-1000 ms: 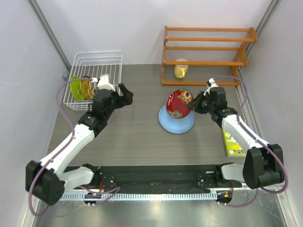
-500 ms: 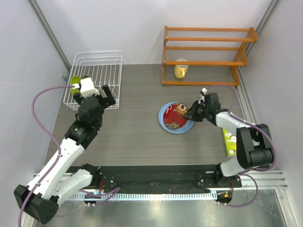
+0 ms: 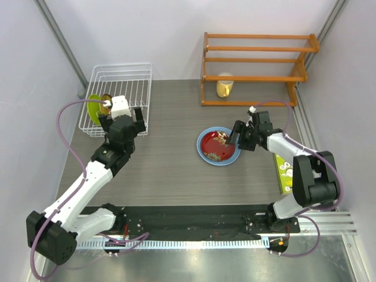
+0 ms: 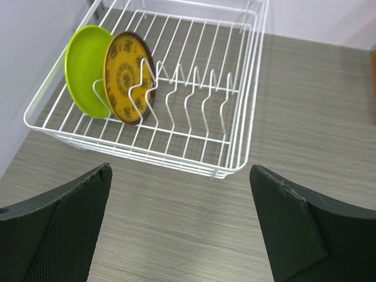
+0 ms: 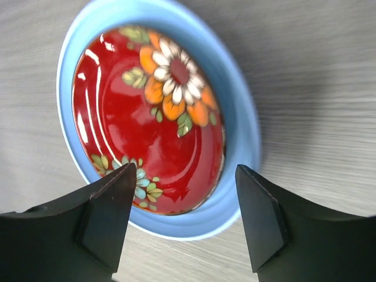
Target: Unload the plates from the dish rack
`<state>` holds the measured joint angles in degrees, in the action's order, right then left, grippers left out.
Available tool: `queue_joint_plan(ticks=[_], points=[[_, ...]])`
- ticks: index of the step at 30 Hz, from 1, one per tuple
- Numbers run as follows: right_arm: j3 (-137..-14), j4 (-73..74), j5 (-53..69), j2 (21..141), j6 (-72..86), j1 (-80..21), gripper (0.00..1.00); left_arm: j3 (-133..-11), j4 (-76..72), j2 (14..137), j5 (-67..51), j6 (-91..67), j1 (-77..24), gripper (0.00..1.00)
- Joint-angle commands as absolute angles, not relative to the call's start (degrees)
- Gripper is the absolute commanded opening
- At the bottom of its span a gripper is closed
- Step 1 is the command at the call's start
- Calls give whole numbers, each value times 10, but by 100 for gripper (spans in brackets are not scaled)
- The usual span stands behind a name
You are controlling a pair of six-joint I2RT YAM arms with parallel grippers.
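The white wire dish rack [image 3: 120,82] [image 4: 194,88] stands at the back left. A lime green plate [image 4: 82,67] [image 3: 92,108] and a yellow-orange patterned plate [image 4: 124,76] [image 3: 106,104] stand upright in its left end. My left gripper [image 4: 180,170] [image 3: 122,119] hovers open over the table just in front of the rack, holding nothing. At the table's middle the dark red flowered plate [image 5: 147,123] [image 3: 216,145] lies flat inside the light blue plate [image 5: 242,111] [image 3: 201,154]. My right gripper [image 5: 183,169] [image 3: 237,135] is open over their rim and grips neither.
An orange wooden tiered shelf [image 3: 252,59] stands at the back right with a pale yellow mug [image 3: 224,87] on its lowest level. A green printed card [image 3: 286,176] lies along the right edge. Grey walls close in both sides.
The red plate went from tilted in my right gripper to flat in the blue plate, and that gripper opened. My left arm swung toward the rack's front and opened wider.
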<state>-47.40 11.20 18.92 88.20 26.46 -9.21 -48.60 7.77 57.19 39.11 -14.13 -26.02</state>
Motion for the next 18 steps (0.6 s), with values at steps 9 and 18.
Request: queue_joint_plan(ticks=[9, 18], points=[[-553, 236, -21, 740, 199, -101, 76, -575, 3, 722, 363, -102, -101, 100], [-551, 231, -8, 768, 191, -101, 76, -643, -63, 888, 299, -105, -10, 99]])
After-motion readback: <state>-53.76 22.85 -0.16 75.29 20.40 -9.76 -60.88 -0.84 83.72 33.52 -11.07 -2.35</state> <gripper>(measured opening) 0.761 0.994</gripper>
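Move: The brown-and-yellow plate still standing in the dish rack is about 13 cm ahead of the empty left hand, 11 cm to its left and some 14 cm below. The green plate stands level with it, about 7 cm farther left. From the right hand, the red plate just laid down lies roughly 8 cm left, 4 cm back and 3 cm below, on the blue plate directly beneath it. Sweeping left about 12 cm and forward some 10 cm, the left hand comes in towards the brown-and-yellow plate, sinking about 4 cm and turning some 20 degrees counter-clockwise, fingers still wide open and touching nothing. The right hand, already open, backs off from the red plate, up roughly 8 cm and to its right, its right side rolling up, then settles. ##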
